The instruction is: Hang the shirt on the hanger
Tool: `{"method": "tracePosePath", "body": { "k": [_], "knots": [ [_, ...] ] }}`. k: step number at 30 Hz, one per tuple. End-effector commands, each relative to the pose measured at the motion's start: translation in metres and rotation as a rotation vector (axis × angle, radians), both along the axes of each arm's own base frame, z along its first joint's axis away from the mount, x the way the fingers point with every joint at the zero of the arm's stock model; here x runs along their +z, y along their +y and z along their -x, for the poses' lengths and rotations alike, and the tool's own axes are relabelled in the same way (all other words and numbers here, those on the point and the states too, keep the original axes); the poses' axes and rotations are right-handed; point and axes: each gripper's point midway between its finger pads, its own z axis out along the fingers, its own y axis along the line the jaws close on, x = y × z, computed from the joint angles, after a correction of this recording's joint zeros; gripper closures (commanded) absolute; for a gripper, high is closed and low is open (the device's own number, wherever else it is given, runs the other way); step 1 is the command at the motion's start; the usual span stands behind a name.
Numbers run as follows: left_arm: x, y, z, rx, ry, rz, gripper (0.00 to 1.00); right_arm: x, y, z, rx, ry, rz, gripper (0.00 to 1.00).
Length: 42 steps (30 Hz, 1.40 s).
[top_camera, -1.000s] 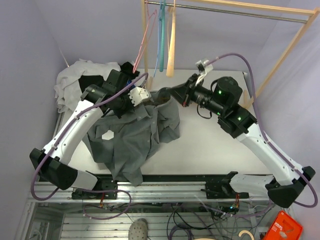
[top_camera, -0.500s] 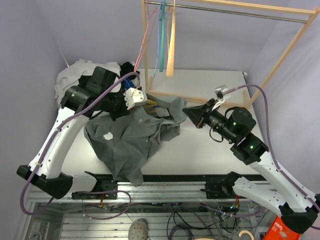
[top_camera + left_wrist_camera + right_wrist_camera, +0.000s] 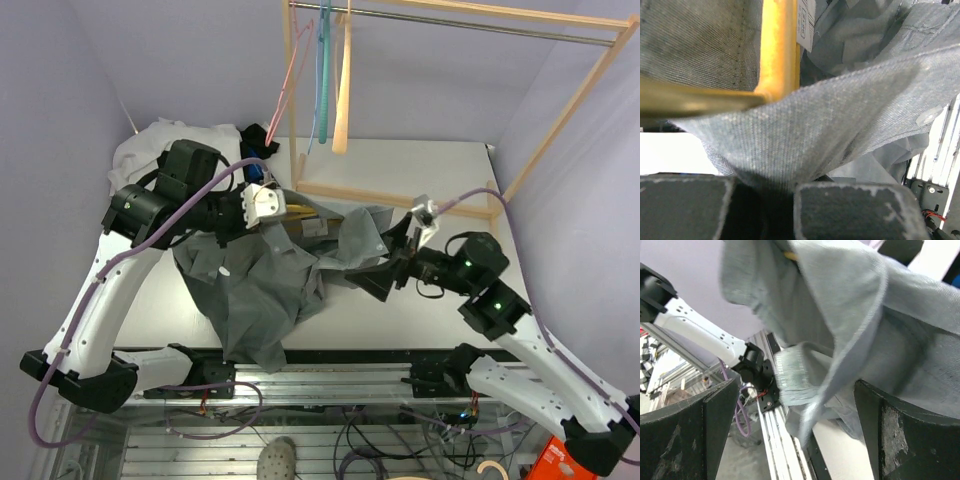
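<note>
The grey shirt [image 3: 262, 285] hangs lifted off the table, bunched under my left gripper [image 3: 275, 215]. In the left wrist view my left gripper [image 3: 765, 197] is shut on a fold of the shirt [image 3: 830, 125], and the yellow hanger [image 3: 777, 50] sits just above the pinch, partly inside the fabric. From above only a short yellow piece of the hanger [image 3: 300, 212] shows; its hook is hidden. My right gripper [image 3: 386, 262] is open at the shirt's right edge. In the right wrist view the right gripper [image 3: 795, 425] stands wide, with shirt fabric [image 3: 840, 305] hanging in front of it.
A white garment [image 3: 140, 160] and a dark one [image 3: 250, 135] lie at the back left. A wooden rack [image 3: 400, 195] stands at the back with pink, teal and cream hangers [image 3: 322, 70]. The table's front rail [image 3: 330, 355] lies below the shirt's hem.
My left gripper has lifted the shirt and drawn back to the left. My right arm has swung from the back of the table down to the shirt's right edge, jaws wide.
</note>
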Motion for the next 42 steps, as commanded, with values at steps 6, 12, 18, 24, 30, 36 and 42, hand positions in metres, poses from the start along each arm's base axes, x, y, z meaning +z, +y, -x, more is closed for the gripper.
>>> {"method": "tracePosePath", "body": {
  "k": [6, 12, 18, 24, 30, 36, 42],
  "knots": [
    [0.002, -0.001, -0.018, 0.006, -0.089, -0.003, 0.93, 0.070, -0.046, 0.020, -0.145, -0.250, -0.163, 0.00],
    [0.003, -0.001, -0.016, 0.007, -0.086, 0.001, 0.93, 0.053, -0.038, 0.002, -0.175, -0.193, -0.107, 0.01],
    [0.002, 0.001, -0.013, 0.004, -0.089, -0.003, 0.93, 0.046, -0.042, -0.027, -0.304, -0.157, -0.061, 0.03],
    [0.002, 0.001, -0.012, 0.002, -0.086, -0.001, 0.93, 0.046, -0.036, -0.038, -0.320, -0.096, -0.048, 0.21],
    [0.001, 0.002, -0.015, 0.012, -0.089, -0.004, 0.93, 0.054, -0.020, -0.029, -0.224, -0.059, -0.110, 0.44],
    [0.000, 0.003, -0.023, 0.048, -0.098, -0.009, 0.93, 0.050, -0.008, -0.022, -0.144, -0.005, -0.098, 0.47],
    [-0.003, 0.002, -0.023, 0.047, -0.087, -0.011, 0.93, 0.041, -0.004, -0.023, -0.139, 0.023, -0.125, 0.60]
  ]
}}
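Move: The shirt's near free edge hangs just off the right fingertips, about 3 cm ahead and 2 cm left, roughly level. From that hand the yellow hanger lies some 12 cm ahead and 19 cm left, and the white label about 9 cm ahead and 16 cm left, both slightly higher. From the left hand, already gripping the shirt, that free edge is about 23 cm right, 4 cm back and slightly lower. Right hand rises about 7 cm, back and right, then sweeps forward and down, half-closing around the shirt's edge. ##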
